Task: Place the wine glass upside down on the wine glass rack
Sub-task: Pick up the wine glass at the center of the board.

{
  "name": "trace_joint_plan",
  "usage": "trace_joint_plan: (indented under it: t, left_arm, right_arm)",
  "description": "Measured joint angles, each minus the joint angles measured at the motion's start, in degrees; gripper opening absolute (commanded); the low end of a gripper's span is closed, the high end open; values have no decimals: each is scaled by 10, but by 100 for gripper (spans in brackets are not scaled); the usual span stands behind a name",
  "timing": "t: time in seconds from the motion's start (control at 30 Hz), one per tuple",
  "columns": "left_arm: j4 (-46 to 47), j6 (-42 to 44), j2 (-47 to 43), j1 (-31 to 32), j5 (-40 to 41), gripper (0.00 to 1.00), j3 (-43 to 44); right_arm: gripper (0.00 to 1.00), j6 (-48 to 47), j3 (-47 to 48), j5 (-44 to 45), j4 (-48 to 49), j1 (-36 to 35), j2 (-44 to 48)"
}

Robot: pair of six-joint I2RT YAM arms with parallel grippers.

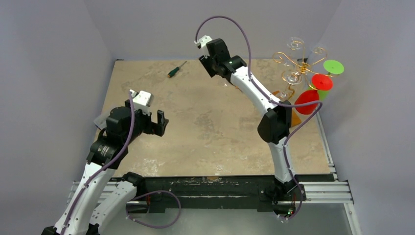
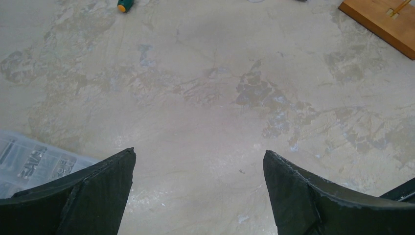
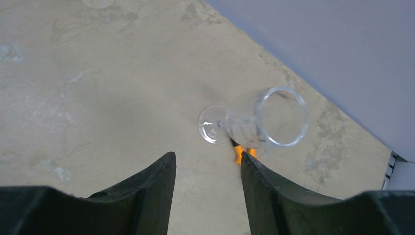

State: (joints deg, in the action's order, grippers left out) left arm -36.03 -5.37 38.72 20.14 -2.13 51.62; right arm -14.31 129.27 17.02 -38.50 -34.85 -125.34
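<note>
A clear wine glass [image 3: 254, 122] stands upright on the table close to the back wall, foot down and open bowl up. My right gripper [image 3: 208, 159] is open and empty, hovering just short of the glass; in the top view it [image 1: 209, 67] is at the far middle. The wine glass rack [image 1: 298, 61] stands at the far right, gold wire arms holding clear, red and green glasses; its wooden base [image 2: 386, 24] shows in the left wrist view. My left gripper [image 1: 161, 122] is open and empty over bare table [image 2: 199, 154].
A green-handled screwdriver [image 1: 176, 70] lies at the far left-middle, also in the left wrist view [image 2: 125, 5]. A clear plastic packet [image 2: 34, 164] lies by the left gripper. A small orange thing [image 3: 243, 152] shows behind the glass. Walls close in at the back and sides.
</note>
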Motion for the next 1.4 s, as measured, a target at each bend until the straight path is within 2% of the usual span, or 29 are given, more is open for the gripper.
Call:
trace_joint_plan:
  t: [0.27,0.77,1.1,1.4]
  left_arm:
    - [4,-1,11,-8,-21,98,0]
    - [8,-2,15,-10,-27,98,0]
    - [8,-2,18,-13,-31,98,0]
    - [8,-2,18,-14,-33,98,0]
  right_arm:
    - [43,32,24,7,5,53,-3]
    - [32,39,56,9,30,61,-75]
    - [29,38,66,1,34,67,-79]
    - [19,38,75,-1,37,68,-92]
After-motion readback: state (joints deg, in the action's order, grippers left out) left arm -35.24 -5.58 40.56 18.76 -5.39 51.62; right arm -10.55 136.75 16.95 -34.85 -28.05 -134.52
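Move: The clear wine glass at the board's centre stands upright about 8 cm ahead of the right hand and 8 cm to its right, its middle some 14 cm below. Just beside the glass lie the orange pliers, about 5 cm farther right and 1 cm nearer; the green screwdriver is roughly 25 cm to the left of the glass and 11 cm beyond it. From the left hand the glass lies about 33 cm ahead and 28 cm to the right. Carry the right gripper forward about 6 cm and some 4 cm to the right, in towards the wine glass, rising a couple of centimetres first and then sinking to end about 3 cm lower, still above and left of the rim. Turn it slightly clockwise on the way, and draw the empty fingers in from half open to about a quarter, touching nothing. ##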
